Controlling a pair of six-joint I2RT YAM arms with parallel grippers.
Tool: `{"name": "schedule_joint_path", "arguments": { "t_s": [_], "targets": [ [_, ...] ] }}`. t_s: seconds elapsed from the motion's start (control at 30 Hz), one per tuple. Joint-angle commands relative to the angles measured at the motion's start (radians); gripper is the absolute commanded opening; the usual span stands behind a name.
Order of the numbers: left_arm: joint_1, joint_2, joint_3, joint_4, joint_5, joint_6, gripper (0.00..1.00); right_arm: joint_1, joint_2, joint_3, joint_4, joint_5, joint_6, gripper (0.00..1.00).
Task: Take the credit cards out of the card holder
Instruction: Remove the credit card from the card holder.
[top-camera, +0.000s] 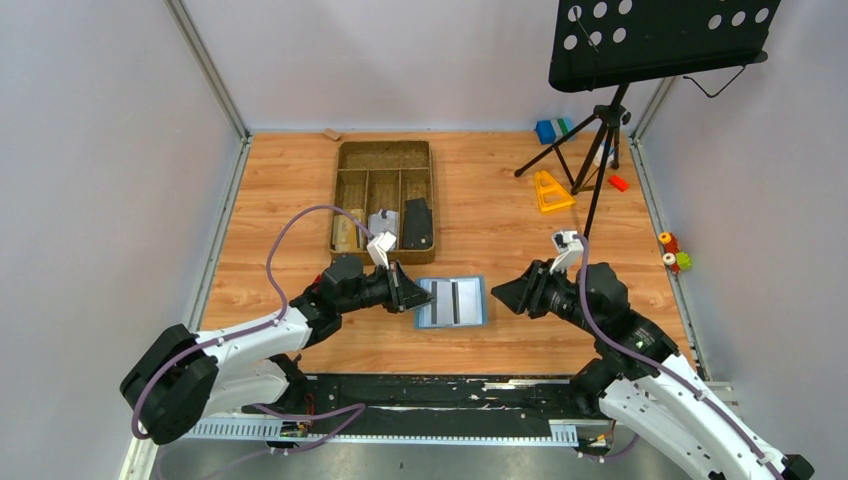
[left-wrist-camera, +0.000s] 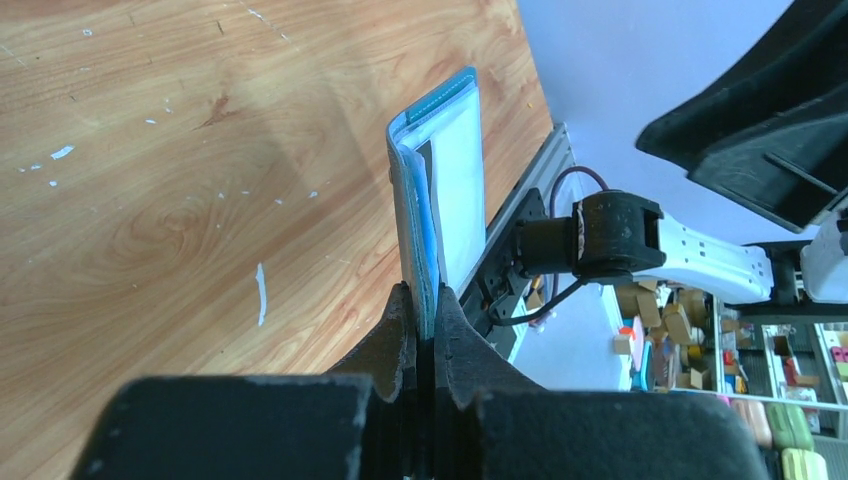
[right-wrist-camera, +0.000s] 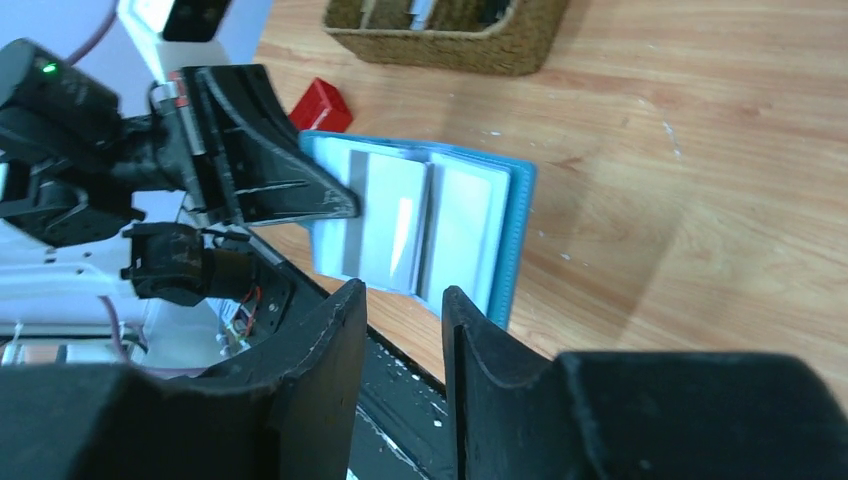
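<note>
The slate-blue card holder (top-camera: 451, 303) is held open above the wood near the front edge, its pale inside facing up. A grey credit card with a dark stripe (right-wrist-camera: 385, 215) and a white credit card (right-wrist-camera: 462, 235) sit in its pockets. My left gripper (top-camera: 410, 293) is shut on the holder's left edge. In the left wrist view the fingers (left-wrist-camera: 400, 335) pinch the blue flap (left-wrist-camera: 420, 230), and a white card (left-wrist-camera: 462, 170) shows beside it. My right gripper (top-camera: 497, 293) hovers just right of the holder, open, with nothing between its fingers (right-wrist-camera: 340, 330).
A brown divided tray (top-camera: 383, 200) stands behind the holder. A red block (right-wrist-camera: 322, 105) lies by the left gripper. A music stand's tripod (top-camera: 600, 130), a yellow triangle (top-camera: 551, 190) and a blue-green block (top-camera: 552, 130) are at the back right. The black rail (top-camera: 440, 390) runs along the front.
</note>
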Motion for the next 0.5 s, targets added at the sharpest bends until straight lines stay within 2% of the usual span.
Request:
{"name": "schedule_joint_path", "arguments": {
  "t_s": [0.0,0.13,0.3,0.47],
  "targets": [
    [0.003,-0.012,0.024,0.051,0.011,0.013,0.0,-0.001,0.0,0.04,0.081,-0.129,-0.057,0.34],
    [0.003,0.005,0.023,0.087,0.036,-0.004,0.0,-0.001,0.048,-0.001,0.224,-0.293,0.0,0.33],
    [0.002,0.018,0.021,0.12,0.051,-0.019,0.0,0.001,0.173,-0.082,0.431,-0.419,0.086,0.32],
    [0.003,0.026,0.016,0.161,0.075,-0.046,0.0,0.003,0.264,-0.091,0.439,-0.402,0.08,0.31]
  ]
}}
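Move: The left hand already pinches the open card holder by its left half. The card in its right-hand pocket lies about 7 cm to the left of the right hand, 2 cm back and 4 cm below. From the left hand that card is roughly 8 cm right and 2 cm back, 1 cm lower. The divided tray sits some 27 cm left of the right hand, 21 cm ahead and 17 cm below. The right hand, fingers parted, arcs about 6 cm left, up then down, towards the card holder's right pocket. ##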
